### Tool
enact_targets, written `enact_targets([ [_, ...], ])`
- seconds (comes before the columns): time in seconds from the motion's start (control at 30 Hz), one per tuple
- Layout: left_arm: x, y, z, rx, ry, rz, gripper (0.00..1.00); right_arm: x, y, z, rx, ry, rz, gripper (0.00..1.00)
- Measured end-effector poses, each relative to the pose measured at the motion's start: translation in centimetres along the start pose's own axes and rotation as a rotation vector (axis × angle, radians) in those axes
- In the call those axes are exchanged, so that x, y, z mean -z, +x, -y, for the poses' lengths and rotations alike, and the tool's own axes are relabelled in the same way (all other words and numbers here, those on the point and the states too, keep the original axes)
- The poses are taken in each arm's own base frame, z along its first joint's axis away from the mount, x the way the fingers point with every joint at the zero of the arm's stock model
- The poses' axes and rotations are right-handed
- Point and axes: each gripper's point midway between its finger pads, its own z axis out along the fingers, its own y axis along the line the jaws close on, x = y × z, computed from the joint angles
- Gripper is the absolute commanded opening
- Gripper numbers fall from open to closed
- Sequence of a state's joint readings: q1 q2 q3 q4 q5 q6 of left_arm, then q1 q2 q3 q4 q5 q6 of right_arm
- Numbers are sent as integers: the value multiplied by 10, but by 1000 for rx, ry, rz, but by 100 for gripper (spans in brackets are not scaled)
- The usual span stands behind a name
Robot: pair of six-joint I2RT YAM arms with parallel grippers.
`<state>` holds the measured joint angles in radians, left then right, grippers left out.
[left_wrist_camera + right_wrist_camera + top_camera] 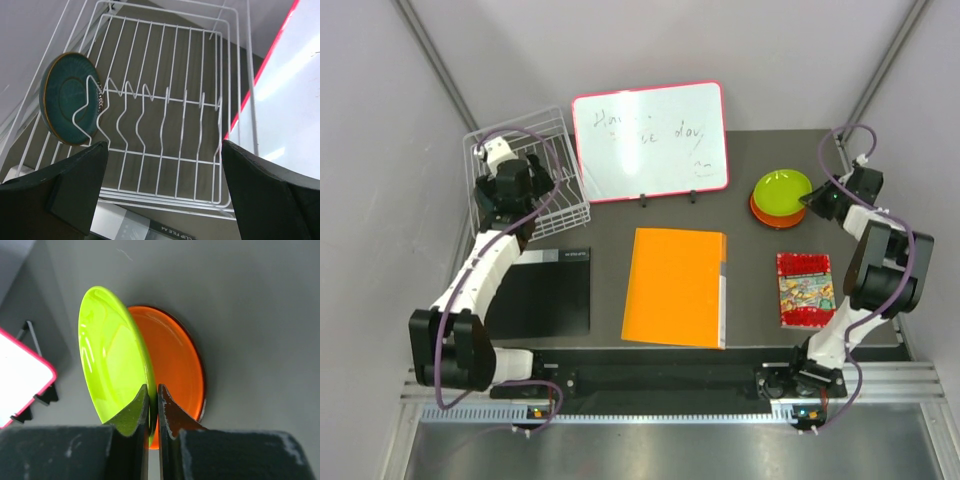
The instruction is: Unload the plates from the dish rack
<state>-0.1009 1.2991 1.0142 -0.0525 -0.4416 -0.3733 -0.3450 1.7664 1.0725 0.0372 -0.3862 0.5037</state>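
The white wire dish rack [570,205] stands at the table's back left. A dark teal plate [67,100] stands upright in the leftmost slot of the dish rack [165,100]. My left gripper [165,192] hovers over the rack's near edge, open and holding nothing; in the top view the left gripper [525,190] covers the teal plate. At the back right an orange plate [177,360] lies flat on the table. My right gripper [153,395] is shut on the near rim of a lime green plate [107,350], tilted over the orange one. In the top view, lime plate [781,187], orange plate [767,214], right gripper [812,200].
A pink-framed whiteboard [650,140] stands propped just right of the rack. An orange folder [676,287] lies mid-table, a black clip file [545,290] at the near left, and a red patterned booklet [804,288] near the right arm.
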Motion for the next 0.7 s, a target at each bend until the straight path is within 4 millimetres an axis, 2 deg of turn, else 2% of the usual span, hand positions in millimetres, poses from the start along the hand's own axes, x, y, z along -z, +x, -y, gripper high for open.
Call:
enact_targets([
  [0.1, -13, 12, -10, 12, -28, -35, 99, -9, 10, 10, -9, 17, -33, 9],
  [0.17, -19, 17, -15, 18, -42, -51, 99, -12, 16, 14, -17, 24, -52, 42],
  [0.2, -21, 18, -17, 23, -47, -56, 99, -13, 18, 16, -18, 27, -58, 53],
  [0.23, -22, 19, -20, 30, -53, -58, 99, -14, 20, 18, -20, 31, -65, 60],
  [0.33, -24, 16, -26, 45, -65, -54, 99, -14, 21, 16, -9, 17, -72, 70],
  [0.47, -27, 14, -36, 56, -82, -52, 99, -10, 23, 19, 13, 36, -79, 73],
  [0.57, -30, 9, -50, 67, -118, -43, 99, 5, 18, 16, 40, 61, -66, 74],
  [0.7, -32, 2, -70, 75, -175, -23, 99, 41, -12, -4, 103, 76, 34, 75],
])
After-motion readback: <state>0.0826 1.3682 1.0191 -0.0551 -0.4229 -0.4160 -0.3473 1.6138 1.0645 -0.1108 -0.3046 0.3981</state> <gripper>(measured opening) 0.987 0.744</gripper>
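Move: Pinching the lime plate's rim, the right hand has the orange plate about 6 cm to its left, 3 cm ahead and 5 cm below; the red book lies some 18 cm back and 2 cm to the right, 6 cm below. The left hand is open and empty: the dark green plate stands about 12 cm left, 3 cm ahead and 12 cm lower, while the black file lies around 17 cm back, straight behind, 21 cm below. Lowering the lime plate about 3 cm onto the orange one, the right hand opens its fingers, lets go of the rim, then lifts about 6 cm and draws back a little. Meanwhile the left hand, fingers still wide open, sinks about 3 cm and moves some 7 cm left over the rack towards the dark green plate, turning about 10 degrees counter-clockwise. ##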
